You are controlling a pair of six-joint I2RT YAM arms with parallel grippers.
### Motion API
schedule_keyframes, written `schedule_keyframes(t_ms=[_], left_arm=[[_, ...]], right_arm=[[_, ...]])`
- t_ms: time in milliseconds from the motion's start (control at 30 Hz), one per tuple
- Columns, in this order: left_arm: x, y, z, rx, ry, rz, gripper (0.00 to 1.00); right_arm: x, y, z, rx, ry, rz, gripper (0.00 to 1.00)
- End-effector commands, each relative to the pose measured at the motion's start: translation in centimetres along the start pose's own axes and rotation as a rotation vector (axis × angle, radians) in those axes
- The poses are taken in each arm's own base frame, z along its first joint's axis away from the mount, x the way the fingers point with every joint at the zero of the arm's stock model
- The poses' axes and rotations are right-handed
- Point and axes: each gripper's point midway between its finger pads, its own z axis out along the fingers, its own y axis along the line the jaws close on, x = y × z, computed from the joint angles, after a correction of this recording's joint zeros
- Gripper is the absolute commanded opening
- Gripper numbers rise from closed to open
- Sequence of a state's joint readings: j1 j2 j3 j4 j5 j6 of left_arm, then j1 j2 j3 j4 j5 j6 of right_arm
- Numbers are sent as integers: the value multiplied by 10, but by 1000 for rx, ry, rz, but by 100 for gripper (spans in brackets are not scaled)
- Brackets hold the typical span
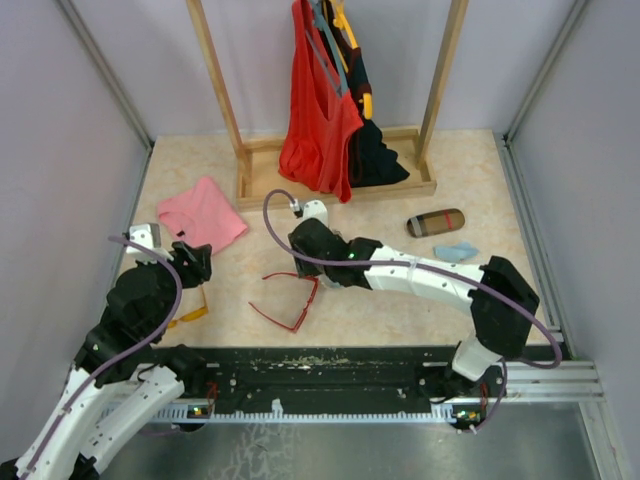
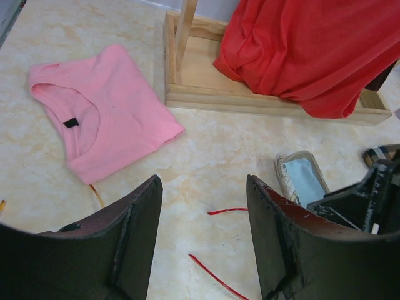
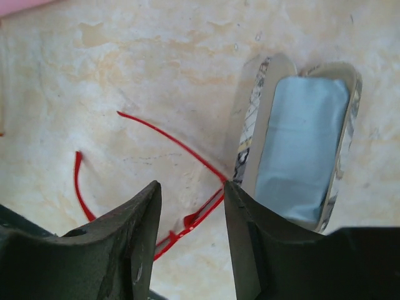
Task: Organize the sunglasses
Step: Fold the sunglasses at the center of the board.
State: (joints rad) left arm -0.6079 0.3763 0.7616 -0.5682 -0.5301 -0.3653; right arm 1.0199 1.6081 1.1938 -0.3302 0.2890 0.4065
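The sunglasses lie flat on the table with their thin red arms spread; the arms also show in the left wrist view. My right gripper hovers open well above the front frame; its right finger tip appears at the hinge and nothing is held. Beside it lies an open case with a light blue inside, also seen as the case from the left. In the top view my right arm hides this case. My left gripper is open and empty, left of the sunglasses.
A folded pink shirt lies at the left. At the back stands a wooden rack with a red garment. A shut brown case and a light blue cloth lie at the right. A yellow item sits by the left arm.
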Motion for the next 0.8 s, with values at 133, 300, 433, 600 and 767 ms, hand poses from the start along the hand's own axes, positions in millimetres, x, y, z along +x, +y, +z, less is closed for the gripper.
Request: schedule_keyframes(t_ms=[133,300,433,600,767], left_arm=[[1,0,4,-10,1,5,62],[2,-1,4,-4,5,6,63],[3,-2,5,0,10,10,63],[3,-2,4,1,8,9,62],[3,-3,5,5,10,10,63]], right_arm=[[17,5,-41,266,-63,458,48],[41,14,-34,328,-3,498,48],[61,26,-17,344,55,495,47],[77,30,-3,356,94,488,44],[81,32,5,357,101,488,41]])
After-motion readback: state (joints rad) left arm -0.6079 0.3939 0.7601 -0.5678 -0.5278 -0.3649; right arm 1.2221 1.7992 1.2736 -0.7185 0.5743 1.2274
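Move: The red sunglasses lie open, their middle about 4 cm back and 5 cm left of the right hand, some 10 cm below. The open case holding the blue cloth stands about 7 cm ahead and 7 cm right of that hand; the pink shirt is some 17 cm ahead and 25 cm left. From the left hand, the sunglasses are roughly 17 cm right, 2 cm ahead and 24 cm lower. The half-open right hand draws back, then sinks about 7 cm towards the sunglasses' front, turning some 30 degrees clockwise. ##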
